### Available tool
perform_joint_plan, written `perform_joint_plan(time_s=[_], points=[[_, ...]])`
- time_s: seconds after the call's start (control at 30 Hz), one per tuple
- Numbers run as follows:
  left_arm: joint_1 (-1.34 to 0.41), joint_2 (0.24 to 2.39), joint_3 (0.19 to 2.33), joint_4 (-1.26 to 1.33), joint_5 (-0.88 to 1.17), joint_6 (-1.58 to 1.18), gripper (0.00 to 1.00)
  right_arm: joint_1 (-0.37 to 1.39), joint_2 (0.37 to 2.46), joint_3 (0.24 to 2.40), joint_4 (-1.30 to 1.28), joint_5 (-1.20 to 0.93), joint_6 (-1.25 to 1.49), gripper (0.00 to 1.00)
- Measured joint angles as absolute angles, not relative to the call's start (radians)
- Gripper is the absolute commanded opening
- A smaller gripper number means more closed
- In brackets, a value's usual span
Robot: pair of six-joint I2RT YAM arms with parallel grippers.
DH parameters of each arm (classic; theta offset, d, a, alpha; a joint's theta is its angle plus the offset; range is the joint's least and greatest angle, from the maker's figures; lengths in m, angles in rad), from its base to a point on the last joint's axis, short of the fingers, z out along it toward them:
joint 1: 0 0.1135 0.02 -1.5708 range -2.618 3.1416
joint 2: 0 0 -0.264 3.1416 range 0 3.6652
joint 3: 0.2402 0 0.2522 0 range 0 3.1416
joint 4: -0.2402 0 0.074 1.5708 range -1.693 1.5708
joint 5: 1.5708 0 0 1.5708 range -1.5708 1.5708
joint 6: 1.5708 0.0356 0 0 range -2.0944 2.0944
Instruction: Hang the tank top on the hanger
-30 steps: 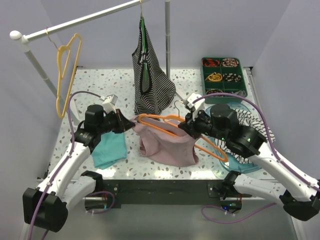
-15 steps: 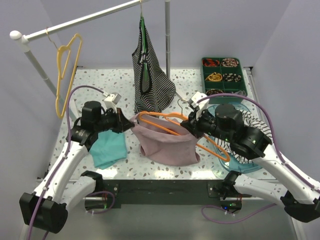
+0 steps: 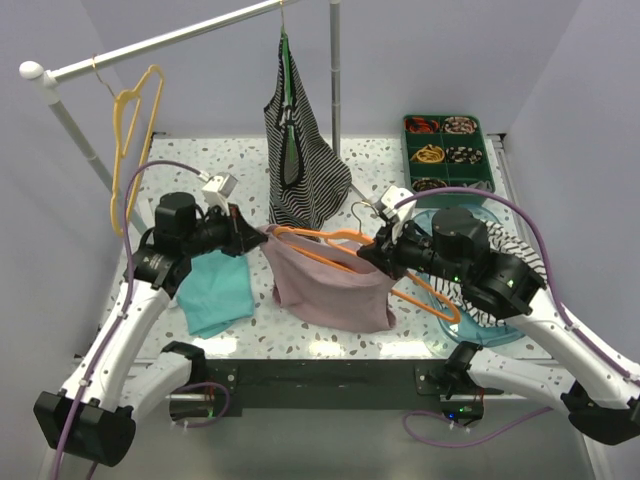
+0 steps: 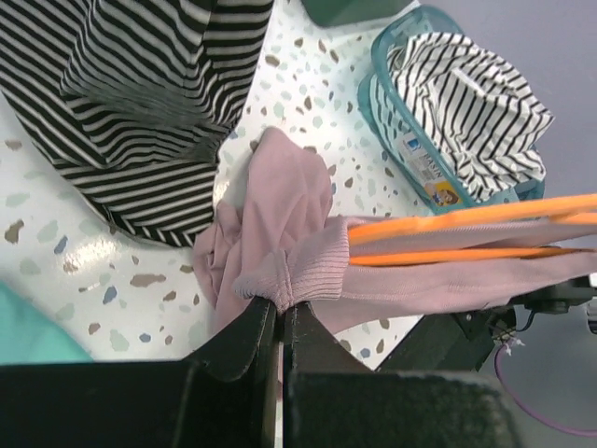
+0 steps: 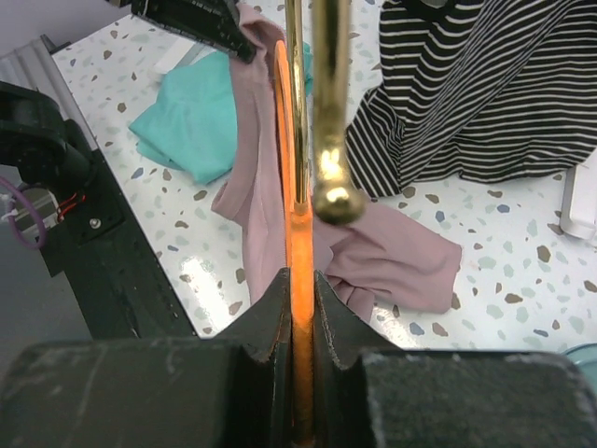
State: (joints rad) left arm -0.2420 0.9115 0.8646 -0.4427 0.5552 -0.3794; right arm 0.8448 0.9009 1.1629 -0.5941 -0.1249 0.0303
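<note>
The pink tank top (image 3: 330, 285) hangs in a loose pouch between my two grippers, its lower part resting on the table. My left gripper (image 3: 258, 238) is shut on the top's ribbed edge (image 4: 294, 275) and holds it up at the left. The orange hanger (image 3: 318, 246) lies nearly level, one end running into the cloth opening (image 4: 466, 217). At the hanger's neck, just below the metal hook (image 5: 331, 112), my right gripper (image 3: 372, 255) is shut on the orange plastic (image 5: 297, 243). More pink cloth (image 5: 392, 257) lies on the table beneath.
A striped top (image 3: 300, 170) on a green hanger hangs from the rail at the back, and a yellow hanger (image 3: 130, 140) hangs at the left. A teal cloth (image 3: 220, 290) lies under the left arm. A blue basket (image 3: 440, 340) and a green organizer tray (image 3: 447, 152) stand at the right.
My left gripper has lifted the tank top's edge, drawing the cloth tauter along the hanger. The right gripper has shifted a little with the hanger.
</note>
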Motion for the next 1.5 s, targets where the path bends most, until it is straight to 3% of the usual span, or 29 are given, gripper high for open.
perform_joint_plan(time_s=[0.5,1.23,1.33,1.37,1.47,1.5], points=[[-0.242,0.95,1.094,-0.474,0.631,-0.377,0.0,0.843,0.912,1.223,-0.591,-0.199,0.031,0.0],[-0.237,0.984,1.395,-0.473,0.857,-0.344,0.1,0.843,0.975,1.362,-0.529,-0.261,0.06,0.0],[-0.237,1.008,1.449,-0.471,0.864,-0.344,0.33,0.843,0.971,1.38,-0.498,-0.302,0.078,0.0],[-0.237,1.016,1.467,-0.469,0.864,-0.343,0.47,0.842,0.968,1.379,-0.486,-0.311,0.086,0.0],[-0.237,1.028,1.502,-0.467,0.859,-0.337,0.67,0.842,0.957,1.346,-0.431,-0.336,0.112,0.0],[-0.237,1.029,1.507,-0.468,0.85,-0.333,0.69,0.842,0.955,1.332,-0.423,-0.338,0.118,0.0]])
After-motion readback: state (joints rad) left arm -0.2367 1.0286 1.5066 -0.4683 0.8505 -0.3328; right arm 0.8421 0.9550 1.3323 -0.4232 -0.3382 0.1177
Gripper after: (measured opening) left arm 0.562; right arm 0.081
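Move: Some 4 cm to the left hand's right, nearly level fore and aft and slightly above, lies the orange hanger's left end, already inside the tank top edge that this hand pinches. From the left hand, the striped garment hangs about 20 cm ahead and 11 cm right; the teal cloth lies about 12 cm left on the table. From the right hand, which grips the hanger's neck, that pinched edge is roughly 25 cm left, 6 cm ahead and 7 cm lower; the laundry bin lies about 30 cm right and 12 cm ahead. Hauling the pinched edge up over the hanger's left shoulder, the left hand climbs about 23 cm, easing slightly back and right, while its fingers tip upward some 30 degrees and swing clockwise; near the top they open and let go of the cloth. The right hand keeps its grip on the hanger and lifts it about 10 cm, drifting left and rolling its left side up. ##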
